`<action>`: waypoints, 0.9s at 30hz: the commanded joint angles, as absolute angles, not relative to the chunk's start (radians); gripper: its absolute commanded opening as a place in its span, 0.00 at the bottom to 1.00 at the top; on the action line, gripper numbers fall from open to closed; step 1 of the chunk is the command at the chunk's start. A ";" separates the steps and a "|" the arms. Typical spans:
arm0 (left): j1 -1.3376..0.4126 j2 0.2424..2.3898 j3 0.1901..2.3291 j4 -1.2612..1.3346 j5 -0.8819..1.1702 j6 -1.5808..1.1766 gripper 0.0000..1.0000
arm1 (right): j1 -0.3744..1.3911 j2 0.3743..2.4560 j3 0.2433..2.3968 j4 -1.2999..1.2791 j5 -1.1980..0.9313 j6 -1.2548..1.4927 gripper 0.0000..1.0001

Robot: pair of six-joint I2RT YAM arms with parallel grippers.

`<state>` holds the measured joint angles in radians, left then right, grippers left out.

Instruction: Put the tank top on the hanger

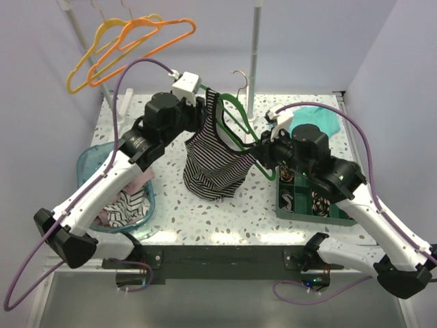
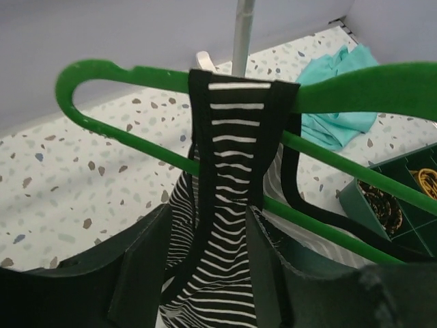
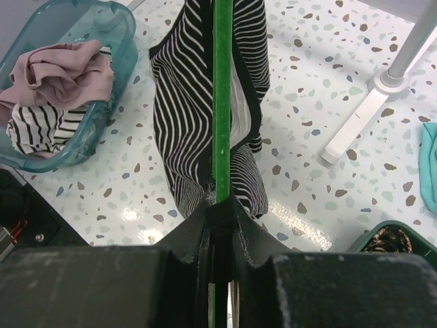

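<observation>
The green hanger (image 1: 235, 119) is held above the table, with my right gripper (image 1: 263, 147) shut on its lower bar (image 3: 222, 102). The striped tank top (image 1: 215, 164) hangs from it. One strap (image 2: 235, 137) is draped over the hanger's left arm (image 2: 130, 72), and the body (image 3: 181, 102) droops to the table. My left gripper (image 1: 205, 96) is at that shoulder. Its fingers (image 2: 143, 266) stand apart just short of the strap, which lies beyond their tips, so it reads as open. A dark-edged second strap (image 2: 293, 184) is held against the bar in my right gripper.
A teal basket (image 1: 92, 160) at the left holds a mauve garment (image 3: 68, 68) and striped cloth. Orange (image 1: 157, 34) and yellow (image 1: 95, 48) hangers hang on the rack at the back left. A white pole (image 1: 254, 55) stands behind. Teal cloth (image 1: 317, 119) and a green tray (image 1: 314, 205) lie at the right.
</observation>
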<state>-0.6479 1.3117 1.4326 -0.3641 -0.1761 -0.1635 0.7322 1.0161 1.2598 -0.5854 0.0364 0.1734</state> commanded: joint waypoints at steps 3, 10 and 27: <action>-0.646 1.377 1.450 -0.307 -0.112 -0.198 0.53 | 0.732 0.997 1.325 -0.549 0.052 0.179 0.00; -0.646 1.414 1.447 -0.268 -0.112 -0.215 0.39 | 0.732 0.996 1.325 -0.560 0.052 0.176 0.00; -0.644 1.477 1.750 -0.354 -0.193 -0.144 0.12 | 0.730 1.012 1.413 -0.584 0.060 0.181 0.00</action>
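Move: The tank top's strap is draped over the green hanger, and the part I'll pinch hangs about 3 cm ahead of my half-open left hand, 3 cm to its right and 2 cm below. The hanger's free end pokes out roughly 8 cm straight ahead, about level in height; its hook stands some 8 cm ahead and 11 cm right. From my right hand, which grips the hanger's other end, that strap is about 14 cm ahead and 15 cm left. I sink my left hand about 4 cm while easing right and slightly forward, the strap between my fingers, then pinch it shut just below the hanger. Holding the strap, I lift some 8 cm, edging forward and tilting my fingers up roughly 10 degrees. My right hand keeps its grip and holds the hanger almost still. ##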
